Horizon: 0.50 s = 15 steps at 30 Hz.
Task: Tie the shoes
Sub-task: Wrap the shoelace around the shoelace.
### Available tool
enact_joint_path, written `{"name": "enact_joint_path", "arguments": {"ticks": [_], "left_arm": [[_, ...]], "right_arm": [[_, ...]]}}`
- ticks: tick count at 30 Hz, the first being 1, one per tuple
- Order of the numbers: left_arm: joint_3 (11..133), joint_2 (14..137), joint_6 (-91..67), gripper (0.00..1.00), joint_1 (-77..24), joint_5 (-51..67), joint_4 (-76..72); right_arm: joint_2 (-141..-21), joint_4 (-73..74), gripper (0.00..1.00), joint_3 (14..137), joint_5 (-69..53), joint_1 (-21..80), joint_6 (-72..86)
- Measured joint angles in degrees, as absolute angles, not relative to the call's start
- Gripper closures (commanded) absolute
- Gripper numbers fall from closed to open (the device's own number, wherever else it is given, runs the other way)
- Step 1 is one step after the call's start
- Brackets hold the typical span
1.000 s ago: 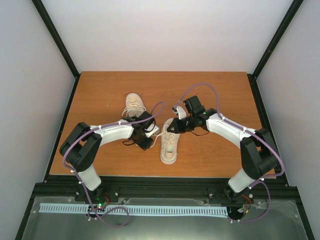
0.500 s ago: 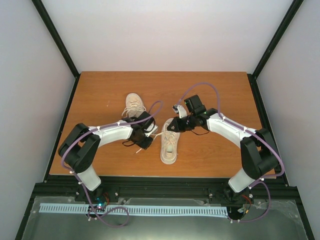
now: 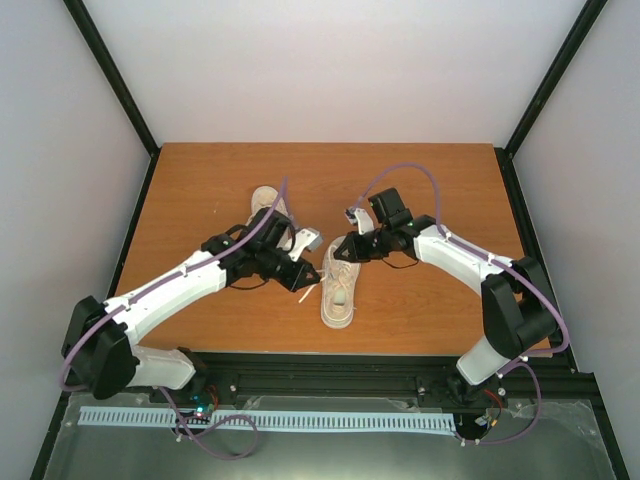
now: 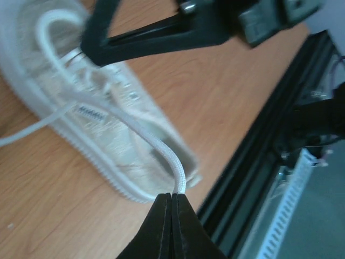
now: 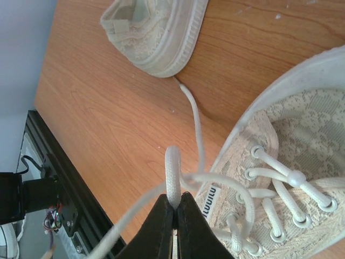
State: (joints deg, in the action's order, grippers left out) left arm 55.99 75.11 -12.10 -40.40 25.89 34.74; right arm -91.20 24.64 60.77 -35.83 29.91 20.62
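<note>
Two cream shoes lie on the wooden table. The near shoe [image 3: 338,296] points away from me, and the far shoe [image 3: 266,205] is partly hidden under my left arm. My left gripper [image 3: 313,275] is at the near shoe's left side, shut on a white lace [image 4: 161,151] that runs up from its tips [image 4: 173,195] to the shoe [image 4: 116,154]. My right gripper [image 3: 328,262] hovers over the shoe's top end, shut [image 5: 174,206] on a folded loop of lace [image 5: 172,172]. The laced eyelets [image 5: 285,199] show beside it. The two grippers are close together.
The black frame rail [image 3: 330,365] runs along the table's near edge, just behind the near shoe's heel. Purple cables loop over both arms. The far shoe's heel [image 5: 156,32] lies just beyond my right gripper, and a loose lace end [image 5: 191,105] trails on the wood.
My left arm has stretched out and swung right toward the near shoe, and its gripper has shut on a lace. The right gripper has barely moved and keeps hold of its loop.
</note>
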Motion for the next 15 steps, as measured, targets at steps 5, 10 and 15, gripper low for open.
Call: {"name": "enact_joint_path", "arguments": {"ticks": [5,10,15], "left_arm": [[60.4,79.2,-13.9,0.99,-43.6,31.5,34.6],[65.1,87.2,-16.1,0.92,-49.4,33.8,33.4],[66.5,90.4,-17.5,0.34,-52.3,33.6,31.2]], "right_arm": [[-91.5,24.6,0.97,62.4,-35.9,29.8,20.6],[-92.4,24.8,0.97,63.0,-36.1,29.8,20.4],[-92.6,25.3,0.97,63.0,-36.2,29.5,19.6]]}}
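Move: The left hand, already pinching a lace, has the heel opening of the near shoe about 5 cm to its right, level with it fore and aft and some 11 cm below. The lace loop pinched by the right hand is roughly 8 cm ahead of the left hand, 6 cm to its right and 3 cm lower; the other shoe lies some 20 cm ahead, 11 cm left, 13 cm down. From the right hand, the heel opening is about 8 cm back, 1 cm left and 9 cm below. Carrying its lace, the left hand sweeps some 10 cm right and back across the heel, then opens. ##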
